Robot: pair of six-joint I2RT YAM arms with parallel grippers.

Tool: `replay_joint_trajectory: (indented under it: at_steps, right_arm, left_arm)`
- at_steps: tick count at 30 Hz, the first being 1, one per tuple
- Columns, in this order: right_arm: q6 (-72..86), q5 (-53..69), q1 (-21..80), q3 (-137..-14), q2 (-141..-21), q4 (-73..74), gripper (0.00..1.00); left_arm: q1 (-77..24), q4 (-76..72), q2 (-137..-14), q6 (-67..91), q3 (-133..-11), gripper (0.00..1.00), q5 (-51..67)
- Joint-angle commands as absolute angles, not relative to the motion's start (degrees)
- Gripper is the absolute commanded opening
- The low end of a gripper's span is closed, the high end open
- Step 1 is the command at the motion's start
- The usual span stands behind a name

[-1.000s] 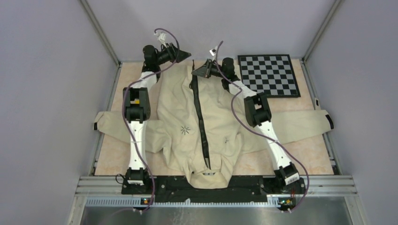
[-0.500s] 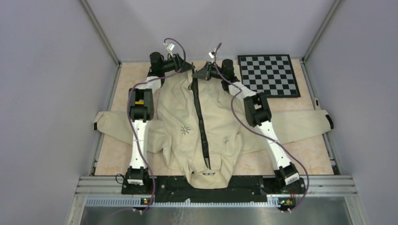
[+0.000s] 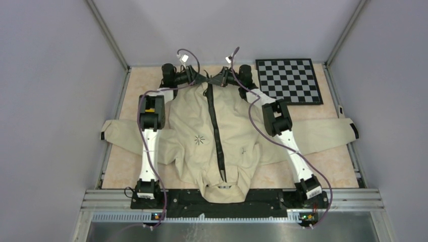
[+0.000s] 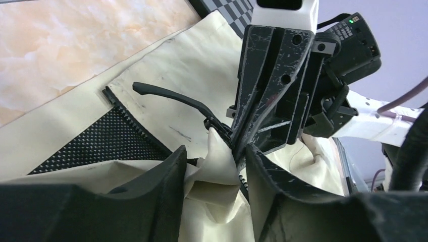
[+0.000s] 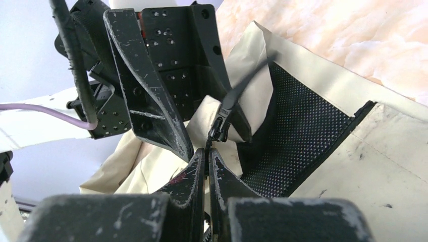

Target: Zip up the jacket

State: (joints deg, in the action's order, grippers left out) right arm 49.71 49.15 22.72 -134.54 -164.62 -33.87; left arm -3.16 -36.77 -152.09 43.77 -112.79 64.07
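The cream jacket (image 3: 197,131) lies flat with its collar toward the arm bases. Its black zipper (image 3: 217,136) runs up the middle to the far hem. Both grippers meet at that hem. My right gripper (image 5: 207,152) is shut on the zipper's toothed edge just below the slider (image 5: 220,129). The long pull tab (image 4: 166,95) sticks out free. My left gripper (image 4: 216,154) is open and straddles a raised fold of cream fabric beside the right gripper (image 4: 235,141). Black mesh lining (image 5: 298,131) shows where the hem lies open.
A black-and-white checkerboard (image 3: 288,80) lies at the far right of the marbled table (image 3: 323,166). The sleeves spread out to the left (image 3: 121,133) and to the right (image 3: 328,131), under both arms. Grey walls stand close on three sides.
My left gripper has come down at the far hem, facing the right gripper, and its jaws have narrowed around the fabric fold. The right gripper has stayed shut.
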Motion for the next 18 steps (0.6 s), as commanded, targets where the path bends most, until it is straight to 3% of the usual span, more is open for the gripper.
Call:
replay_joint_trajectory:
  at_steps: [1, 4, 9, 13, 18]
  right_arm:
    - [50.1, 49.3, 22.6, -135.1, -160.1, -37.5, 0.00]
    - [49.9, 49.4, 22.6, -135.0, -160.0, -37.3, 0.00]
    - [49.7, 49.3, 22.6, -135.1, -160.1, -37.0, 0.00]
    - [49.6, 49.1, 22.6, -135.3, -160.1, -37.0, 0.00]
    - [49.6, 48.8, 22.8, -135.4, -160.0, -37.1, 0.00]
  left_arm:
    - [-2.2, -47.2, -148.5, 50.0, -112.1, 0.46, 65.9]
    - [-1.8, -50.2, -149.3, 53.4, -112.3, 0.37, 65.9]
    - [-1.7, -50.6, -149.4, 53.8, -112.4, 0.38, 65.5]
    - [-1.8, -50.8, -149.8, 54.5, -112.6, 0.29, 65.4]
    - [-2.2, -50.3, -150.2, 54.8, -113.2, 0.36, 65.2]
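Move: The cream flap of the jacket stands between the left hand's open fingers, its middle roughly 1 cm to the right and 1 cm below. From that hand the zip slider is level ahead-wise and about 3 cm to the right, the black pull tab about 3 cm ahead, 2 cm right and 1 cm up. For the right hand, shut on the zip just under the slider, the flap lies some 3 cm left and 1 cm ahead. With the cream flap still between its fingers, the left hand narrows them around it from about half open to a third, rising some 2.5 cm and easing about 1 cm to the left, away from the slider, then all but stops; a firm pinch can't be made out. The right hand stays put, fingers kept shut on the zip beside the slider. ##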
